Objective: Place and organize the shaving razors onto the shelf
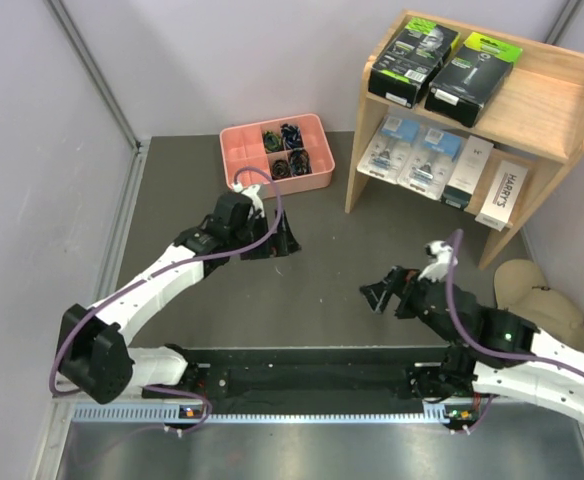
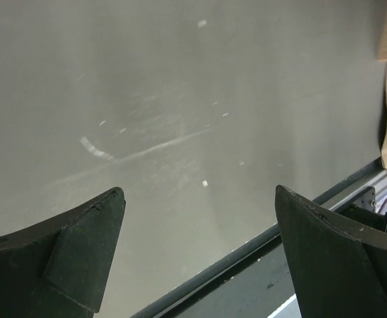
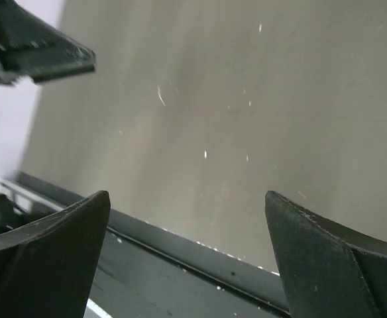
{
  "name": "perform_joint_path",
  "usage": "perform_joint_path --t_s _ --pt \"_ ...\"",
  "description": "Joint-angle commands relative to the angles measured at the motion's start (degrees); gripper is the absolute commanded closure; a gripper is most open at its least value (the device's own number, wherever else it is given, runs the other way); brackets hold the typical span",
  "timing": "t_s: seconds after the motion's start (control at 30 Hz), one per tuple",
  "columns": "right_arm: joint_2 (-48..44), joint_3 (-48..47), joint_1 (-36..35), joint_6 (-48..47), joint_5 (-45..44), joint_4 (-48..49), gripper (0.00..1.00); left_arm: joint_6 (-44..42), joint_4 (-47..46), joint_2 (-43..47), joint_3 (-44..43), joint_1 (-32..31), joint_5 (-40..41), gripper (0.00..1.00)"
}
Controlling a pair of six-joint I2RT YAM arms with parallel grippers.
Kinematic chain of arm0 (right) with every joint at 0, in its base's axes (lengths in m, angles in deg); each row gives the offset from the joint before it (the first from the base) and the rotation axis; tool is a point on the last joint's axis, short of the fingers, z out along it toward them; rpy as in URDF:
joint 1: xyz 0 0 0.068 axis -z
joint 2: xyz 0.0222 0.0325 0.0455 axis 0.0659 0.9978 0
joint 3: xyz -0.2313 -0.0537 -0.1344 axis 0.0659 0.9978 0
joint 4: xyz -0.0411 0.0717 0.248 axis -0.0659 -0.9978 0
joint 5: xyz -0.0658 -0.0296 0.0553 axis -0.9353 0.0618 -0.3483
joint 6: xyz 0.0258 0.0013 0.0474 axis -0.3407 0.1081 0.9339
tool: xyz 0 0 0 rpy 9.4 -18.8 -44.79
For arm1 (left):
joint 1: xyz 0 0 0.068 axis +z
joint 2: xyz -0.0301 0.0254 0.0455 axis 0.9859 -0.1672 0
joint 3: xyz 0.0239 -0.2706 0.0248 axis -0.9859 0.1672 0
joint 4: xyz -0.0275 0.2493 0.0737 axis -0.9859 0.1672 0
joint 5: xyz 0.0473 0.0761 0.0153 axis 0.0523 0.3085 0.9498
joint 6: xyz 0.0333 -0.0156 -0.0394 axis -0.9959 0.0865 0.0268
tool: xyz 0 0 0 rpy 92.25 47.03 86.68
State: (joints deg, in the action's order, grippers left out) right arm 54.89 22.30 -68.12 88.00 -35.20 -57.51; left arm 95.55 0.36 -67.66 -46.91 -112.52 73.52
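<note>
The wooden shelf [image 1: 564, 108] stands at the back right and holds all the shaving razors I see. Two black boxes with lime-green ends [image 1: 412, 60] [image 1: 474, 76] lie side by side on its top tier. On the lower tier sit two clear blister packs with blue cards [image 1: 387, 150] [image 1: 430, 158] and two slim white boxes [image 1: 469, 170] [image 1: 502, 193]. My left gripper [image 1: 277, 240] [image 2: 199, 191] hangs open over the dark mat, nothing between its fingers. My right gripper [image 1: 382, 290] [image 3: 187, 195] is open and empty too, held above the mat's right side.
A pink divided tray [image 1: 234, 160] of small dark items sits at the back centre, just beyond the left gripper. A beige cap [image 1: 537, 295] lies right of the right arm, below the shelf. A black rail [image 1: 312, 370] borders the mat's near edge. Grey walls close in both sides.
</note>
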Motion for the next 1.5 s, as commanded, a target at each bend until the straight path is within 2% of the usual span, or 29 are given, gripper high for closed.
perform_joint_path --t_s 0.0,0.23,0.33,0.53,1.0,1.47 --pt "8.91 -3.63 2.36 -3.63 6.47 6.57 0.01 0.46 0.49 3.71 2.61 3.66 -3.9 0.01" --pt "22.1 -1.97 17.64 -5.66 30.09 17.47 0.01 -0.86 1.38 7.05 8.06 8.49 -3.72 0.01" --pt "26.85 -2.93 20.56 -7.15 33.2 18.18 0.01 -1.74 1.64 8.37 10.0 10.07 -3.89 0.01" --pt "31.25 -5.4 22.85 -9.44 34.61 18.97 0.01 -3.06 2.26 9.42 11.76 11.75 -3.54 0.01" --pt "28.71 -3.73 31.28 -9.7 37.16 19.15 0.01 -4.2 2.26 10.3 12.29 14.03 -3.9 0.01" --pt "27.3 -1.71 31.82 -8.91 37.95 20.02 0.01 -3.94 1.91 11.36 12.9 14.3 -4.86 0.01"
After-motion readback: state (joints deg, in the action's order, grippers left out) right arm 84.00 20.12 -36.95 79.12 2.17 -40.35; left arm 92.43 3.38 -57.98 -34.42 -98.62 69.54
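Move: The razors are all on the shelf. From the left hand, the right-hand black-and-green box on the upper board lies some 16 cm ahead, 31 cm right and 20 cm up; its twin is about 10 cm left of it and 3 cm farther out. The pink tray is some 26 cm ahead of the left hand and 2 cm to its left, 12 cm lower. From the right hand, the right-hand box lies about 28 cm ahead, 10 cm right and 17 cm up. Draw the empty left gripper on away from the shelf, about 8 cm left and some 4 cm down over the bare table, then let it stand. Meanwhile bring the empty right gripper down about 7 cm and left, then on forward (some 7 cm in all), rising slightly as it settles and tipping its fingers about 15 degrees further down. Keep both grippers wide open and touch nothing. ##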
